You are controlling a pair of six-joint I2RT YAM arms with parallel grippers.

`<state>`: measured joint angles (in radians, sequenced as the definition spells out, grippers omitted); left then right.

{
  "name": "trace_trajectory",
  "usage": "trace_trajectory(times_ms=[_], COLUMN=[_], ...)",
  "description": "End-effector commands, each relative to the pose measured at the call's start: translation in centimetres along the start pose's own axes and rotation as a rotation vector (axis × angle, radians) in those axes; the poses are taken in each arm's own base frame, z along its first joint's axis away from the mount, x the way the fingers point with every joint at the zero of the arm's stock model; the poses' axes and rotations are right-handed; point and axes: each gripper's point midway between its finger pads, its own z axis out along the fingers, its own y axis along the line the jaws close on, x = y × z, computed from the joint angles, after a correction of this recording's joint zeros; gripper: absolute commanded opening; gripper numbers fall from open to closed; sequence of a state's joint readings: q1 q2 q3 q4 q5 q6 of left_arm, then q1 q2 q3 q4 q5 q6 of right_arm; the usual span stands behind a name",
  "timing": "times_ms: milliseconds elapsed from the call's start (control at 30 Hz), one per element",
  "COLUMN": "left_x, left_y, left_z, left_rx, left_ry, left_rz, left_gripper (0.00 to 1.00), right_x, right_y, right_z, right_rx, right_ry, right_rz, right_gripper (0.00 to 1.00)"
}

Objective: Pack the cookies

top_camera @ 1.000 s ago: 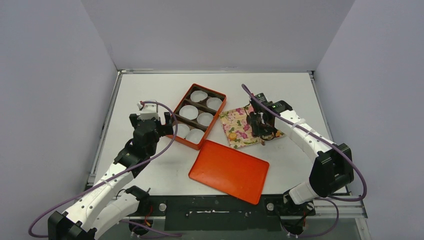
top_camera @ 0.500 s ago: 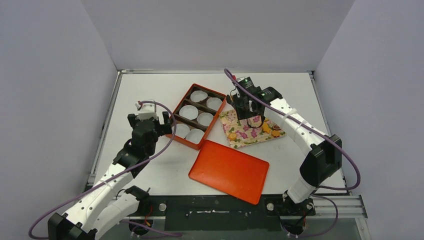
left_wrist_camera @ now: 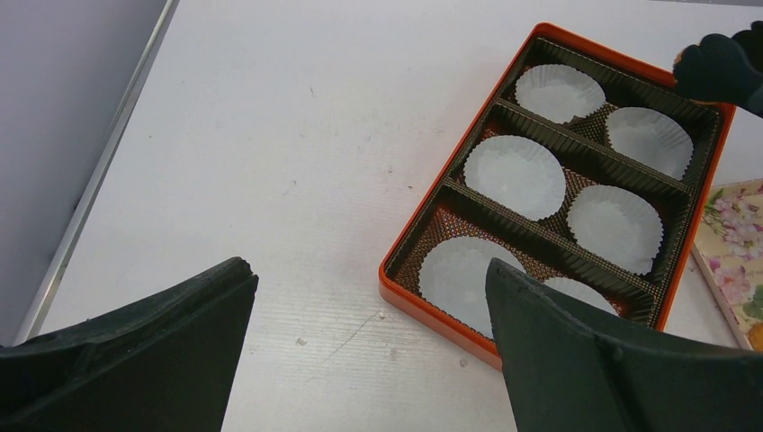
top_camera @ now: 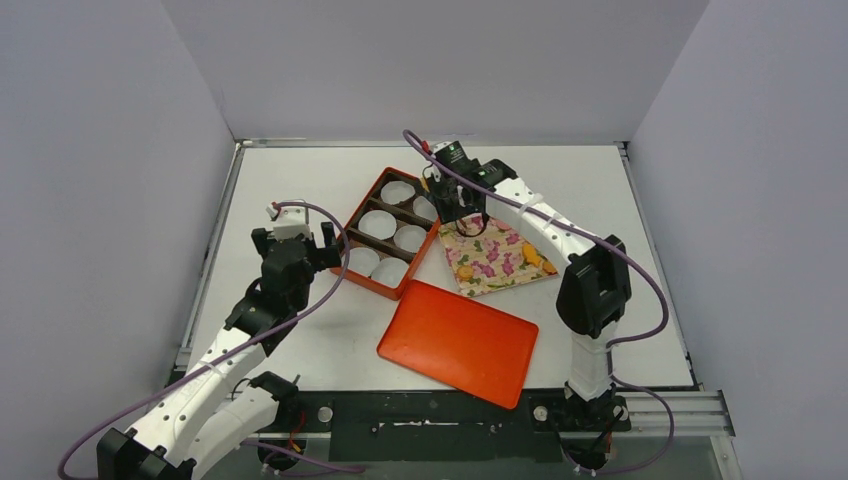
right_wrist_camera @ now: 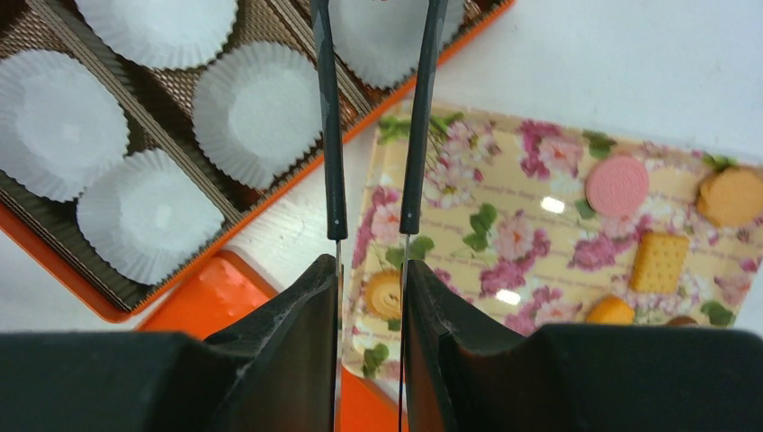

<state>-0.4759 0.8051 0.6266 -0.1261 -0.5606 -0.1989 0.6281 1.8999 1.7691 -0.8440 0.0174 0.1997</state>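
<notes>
Several cookies lie on the floral tray (right_wrist_camera: pixel 504 171): a pink round one (right_wrist_camera: pixel 617 186), an orange round one (right_wrist_camera: pixel 731 196), a square biscuit (right_wrist_camera: pixel 658 262) and a swirl cookie (right_wrist_camera: pixel 387 292). My right gripper (right_wrist_camera: pixel 371 265) is shut on thin black tongs (right_wrist_camera: pixel 330 135), which reach over the right side of the orange box (top_camera: pixel 395 291). The tong tips have something orange between them, most likely a cookie. The box has white paper cups (left_wrist_camera: pixel 515 175) in a brown liner. My left gripper (left_wrist_camera: pixel 367 270) hovers open and holds nothing, left of the box.
The orange lid (top_camera: pixel 458 342) lies flat in front of the box and the floral tray (top_camera: pixel 490 262). The right arm (top_camera: pixel 545 225) arches over the tray. White walls close in the table on three sides.
The right arm has swung left and back, carrying the tongs from over the floral tray to the box's right side. The left arm has stayed put.
</notes>
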Motion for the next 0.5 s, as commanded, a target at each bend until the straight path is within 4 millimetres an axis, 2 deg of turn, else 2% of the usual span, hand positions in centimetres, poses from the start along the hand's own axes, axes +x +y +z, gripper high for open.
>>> trace_trajectory(times_ms=[0,233,467], left_x=[-0.9,-0.6,-0.5], left_y=[-0.1,-0.2,-0.4], left_z=[0.2,0.3,0.3], left_rx=[0.004,0.006,0.017], left_ry=[-0.039,-0.031,-0.028], left_rz=[-0.029,-0.024,-0.024], left_gripper=[0.97,0.97,0.97], right_x=[-5.4,-6.5,-7.8], right_y=[1.6,3.0,4.4], right_z=[-0.1,3.0,4.6], right_rx=[-0.040,-0.049,-0.099], right_ry=[-0.156,-0.153,-0.174], right_rz=[-0.021,-0.046,-0.047], right_gripper=[0.08,0.09,0.10])
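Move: The far-left cup in the box, where the tongs' load is headed, lies some 14 cm ahead of the right hand, 9 cm to its left and 15 cm below. At about that same depth, the far-right cup is 10 cm ahead and 1 cm left, the middle-left cup 5 cm ahead and 13 cm left, and the floral board 1 cm back and 17 cm right. From the left hand the far-left cup is roughly 21 cm ahead, 16 cm right and 20 cm below. Leftward and forward, about 5 cm and 4 cm, the right hand carries the tongs across the far end of the box towards the far-left cup, then slows its reach and sinks about 3 cm. Its fingers keep their grip on the tongs' handles, with an orange-yellow cookie still between the tips; the wrist barely turns. ##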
